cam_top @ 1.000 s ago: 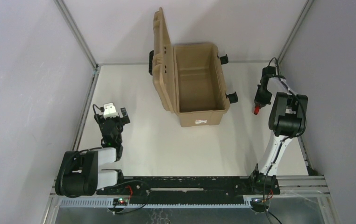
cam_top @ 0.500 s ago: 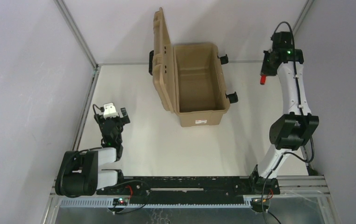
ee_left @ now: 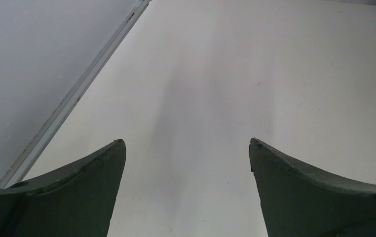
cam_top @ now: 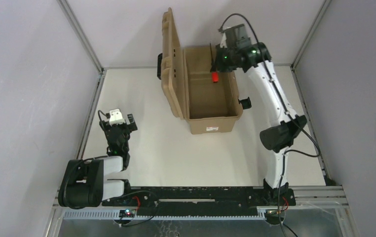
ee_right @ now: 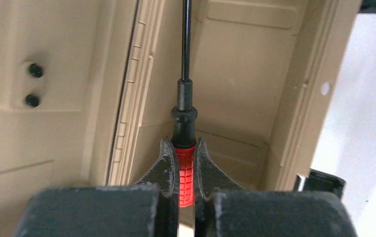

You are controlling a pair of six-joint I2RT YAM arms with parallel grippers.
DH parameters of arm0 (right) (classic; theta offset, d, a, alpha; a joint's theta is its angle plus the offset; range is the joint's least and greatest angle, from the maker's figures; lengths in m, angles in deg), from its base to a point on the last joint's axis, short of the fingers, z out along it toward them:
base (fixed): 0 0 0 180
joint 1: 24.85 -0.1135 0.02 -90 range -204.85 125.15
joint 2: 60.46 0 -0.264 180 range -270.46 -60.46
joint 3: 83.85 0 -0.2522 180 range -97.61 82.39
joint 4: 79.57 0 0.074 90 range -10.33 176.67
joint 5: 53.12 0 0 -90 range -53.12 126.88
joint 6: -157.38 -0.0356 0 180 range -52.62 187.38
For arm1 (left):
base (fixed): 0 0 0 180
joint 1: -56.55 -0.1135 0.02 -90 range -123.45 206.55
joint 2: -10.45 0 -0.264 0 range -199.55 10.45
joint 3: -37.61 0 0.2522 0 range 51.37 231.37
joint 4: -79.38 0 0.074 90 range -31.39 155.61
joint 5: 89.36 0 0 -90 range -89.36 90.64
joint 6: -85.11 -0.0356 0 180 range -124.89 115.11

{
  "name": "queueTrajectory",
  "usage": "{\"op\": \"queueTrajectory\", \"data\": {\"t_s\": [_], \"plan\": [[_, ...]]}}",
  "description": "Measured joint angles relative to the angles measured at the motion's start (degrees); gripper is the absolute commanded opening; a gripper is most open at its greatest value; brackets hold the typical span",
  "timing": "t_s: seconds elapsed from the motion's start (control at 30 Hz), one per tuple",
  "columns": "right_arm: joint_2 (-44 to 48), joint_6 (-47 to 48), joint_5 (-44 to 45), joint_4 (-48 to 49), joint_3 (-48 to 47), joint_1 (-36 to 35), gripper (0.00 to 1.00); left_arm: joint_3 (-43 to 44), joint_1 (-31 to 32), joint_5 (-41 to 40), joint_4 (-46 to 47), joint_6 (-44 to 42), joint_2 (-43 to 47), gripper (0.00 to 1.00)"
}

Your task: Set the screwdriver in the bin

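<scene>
The tan bin stands at the back of the table with its lid swung up on the left. My right gripper hangs over the bin's far end, shut on the screwdriver. In the right wrist view the red handle is pinched between the fingers and the black shaft points ahead over the bin's inner wall. My left gripper rests low at the left, open, with bare table between its fingers.
Black latches stick out on the bin's right side. A metal frame rail runs along the table's left edge, close to the left gripper. Grey walls enclose the table on three sides.
The right arm has swung left from the table's right side, carrying the screwdriver up and over the open bin. The left arm has not moved.
</scene>
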State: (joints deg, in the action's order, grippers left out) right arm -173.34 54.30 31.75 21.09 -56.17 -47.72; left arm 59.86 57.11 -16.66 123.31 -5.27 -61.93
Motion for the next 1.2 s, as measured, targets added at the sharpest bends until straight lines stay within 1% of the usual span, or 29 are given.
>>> {"op": "queueTrajectory", "data": {"t_s": [0.07,0.37,0.43,0.6,0.63,0.67,0.7,0.83,0.97,1.07,1.17,1.2], "plan": [[-2.38,-0.92,1.25,1.29,1.03,-1.14,0.03,0.0,0.0,0.0,0.0,0.0,0.0,1.0],[-15.23,-5.18,9.68,8.39,11.45,-3.67,0.14,0.0,0.0,-0.02,0.0,0.0,0.0,1.0],[-18.12,-6.29,10.64,9.2,13.03,-3.93,0.21,0.0,0.0,0.0,0.0,-0.02,0.0,1.0],[-23.43,-8.7,12.13,10.21,14.69,-4.5,0.49,0.0,0.0,0.0,0.0,0.0,0.0,1.0],[-23.8,-8.96,12.2,10.21,14.91,-4.59,0.52,0.0,0.0,-0.02,0.0,0.0,0.0,1.0],[-23.82,-9.38,12.24,10.23,14.99,-4.63,0.59,0.0,0.0,0.0,0.0,0.0,0.0,1.0],[-23.82,-9.4,12.26,10.25,14.99,-4.68,0.62,0.0,0.0,0.0,0.0,0.0,0.0,1.0],[-22.38,-9.29,12.39,10.6,14.93,-4.87,0.67,0.0,0.0,0.0,0.0,0.0,0.0,1.0],[-18.56,-8.0,12.81,9.9,13.29,-5.11,0.74,0.0,0.0,0.0,0.0,0.0,0.0,1.0],[-13.05,-6.03,13.88,9.92,11.63,-5.25,0.8,0.0,0.0,-0.02,0.0,0.0,0.0,1.0],[-6.38,-3.43,15.23,10.03,10.58,-5.01,0.91,0.0,0.0,-0.02,0.0,0.0,0.0,1.0],[-3.67,-2.25,15.76,10.14,10.19,-4.59,0.93,0.0,0.0,0.0,0.0,0.0,0.0,1.0]]}}
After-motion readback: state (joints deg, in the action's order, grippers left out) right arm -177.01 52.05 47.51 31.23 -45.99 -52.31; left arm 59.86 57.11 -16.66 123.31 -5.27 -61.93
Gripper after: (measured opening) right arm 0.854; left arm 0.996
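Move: My right hand holds the screwdriver over the open bin, whose middle is about 6 cm ahead, 2 cm left and 22 cm below. The raised lid stands some 17 cm to my left and 5 cm ahead, and the bin's near right latch is about 13 cm to my right, 4 cm back and 13 cm lower. From my left hand, the bin lies about 49 cm right and 16 cm ahead, at about hand height. I lower my right hand straight into the bin, down about 27 cm and just 3 cm forward, tipping the fingers some 25 degrees steeper while keeping the pinch on the red handle. Low over the bin floor I open and let go, then rise about 20 cm with the fingers still spreading and the wrist tipping back up. ##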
